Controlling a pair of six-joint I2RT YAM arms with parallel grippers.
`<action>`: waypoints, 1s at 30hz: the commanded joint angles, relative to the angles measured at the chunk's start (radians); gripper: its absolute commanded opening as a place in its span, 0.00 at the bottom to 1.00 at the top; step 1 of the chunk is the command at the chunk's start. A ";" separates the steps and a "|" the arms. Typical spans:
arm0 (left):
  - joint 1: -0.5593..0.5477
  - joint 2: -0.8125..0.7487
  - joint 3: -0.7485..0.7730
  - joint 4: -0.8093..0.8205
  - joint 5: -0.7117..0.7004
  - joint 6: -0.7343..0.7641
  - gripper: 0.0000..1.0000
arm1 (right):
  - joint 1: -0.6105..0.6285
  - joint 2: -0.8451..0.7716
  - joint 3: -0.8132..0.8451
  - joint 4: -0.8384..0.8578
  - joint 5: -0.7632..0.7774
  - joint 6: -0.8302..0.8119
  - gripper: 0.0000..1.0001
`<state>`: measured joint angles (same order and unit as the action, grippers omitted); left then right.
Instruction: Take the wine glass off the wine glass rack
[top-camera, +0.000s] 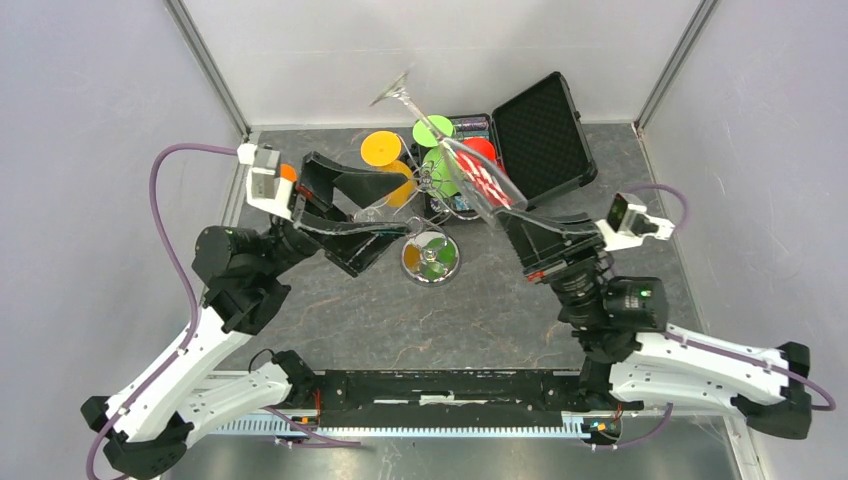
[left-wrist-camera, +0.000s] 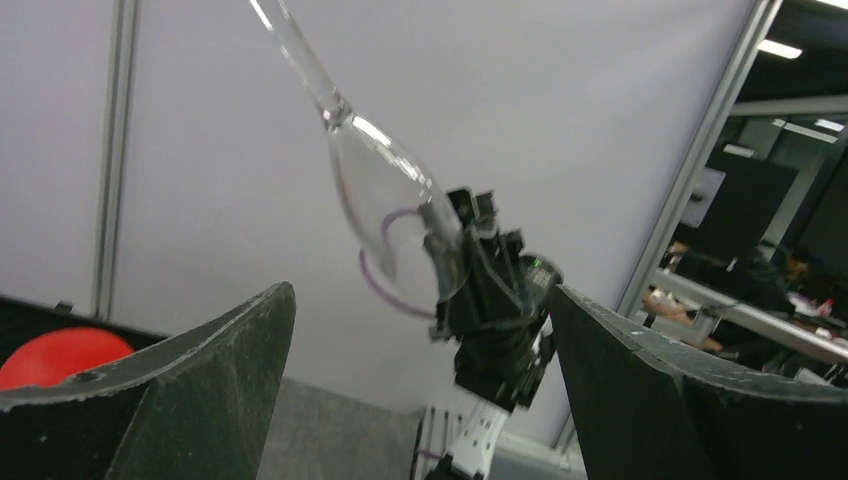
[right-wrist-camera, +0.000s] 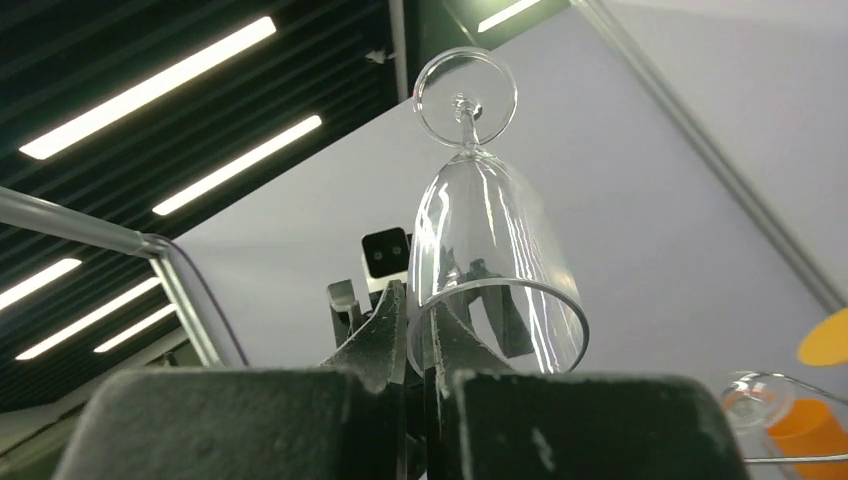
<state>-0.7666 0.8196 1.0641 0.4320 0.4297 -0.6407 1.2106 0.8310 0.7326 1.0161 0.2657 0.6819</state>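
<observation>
The clear wine glass (top-camera: 470, 170) hangs tilted in the air above the table, its foot (top-camera: 398, 88) pointing to the back wall. My right gripper (top-camera: 510, 213) is shut on its rim. In the right wrist view the fingertips (right-wrist-camera: 395, 325) pinch the rim wall of the wine glass (right-wrist-camera: 490, 235), one inside and one outside. The wine glass rack (top-camera: 431, 257) stands below and left of it on its mirrored disc. My left gripper (top-camera: 393, 207) is open beside the rack; in its own view the wide-apart fingers (left-wrist-camera: 200, 380) hold nothing and the wine glass (left-wrist-camera: 385, 195) floats beyond them.
An open black case (top-camera: 540, 135) lies at the back right. Orange (top-camera: 381, 148), green (top-camera: 432, 130) and red (top-camera: 480, 150) round things crowd the rack. Another clear glass (top-camera: 375, 210) sits by the left fingers. Walls close in at the back and both sides.
</observation>
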 joint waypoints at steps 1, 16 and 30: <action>-0.005 -0.024 0.028 -0.197 0.041 0.180 1.00 | -0.002 -0.119 0.047 -0.246 0.099 -0.162 0.00; -0.005 -0.058 0.099 -0.568 -0.370 0.438 1.00 | -0.002 -0.230 0.480 -1.509 0.872 -0.369 0.00; -0.005 -0.092 0.086 -0.669 -0.603 0.534 1.00 | -0.002 -0.040 0.677 -2.273 0.572 -0.070 0.00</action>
<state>-0.7681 0.7502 1.1328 -0.2245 -0.0521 -0.1547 1.2087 0.7452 1.3777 -1.0576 0.9936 0.5381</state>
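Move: The open table on the right, where I am carrying the clear glass, lies roughly 30 cm ahead of my right hand, 15 to its right and 52 below; the rack's hub is about 30 ahead, 12 left and 26 below. From my left hand, the clear glass still hanging is some 27 cm ahead, 8 left and 33 below, the yellow glass 38 ahead, 3 right and 33 below, and the hub 30 ahead, 5 right and 27 below. Keeping the freed clear glass pinched by its rim, my right hand sweeps about 17 cm to the right and 7 forward, then sinks some 15 cm, tipping its fingers over from steeply up to forward and slightly down. My empty left hand, still wide open, lowers and reaches forward towards the rack, drifting left and swinging counter-clockwise until its fingers point forward-right, nearly level. ##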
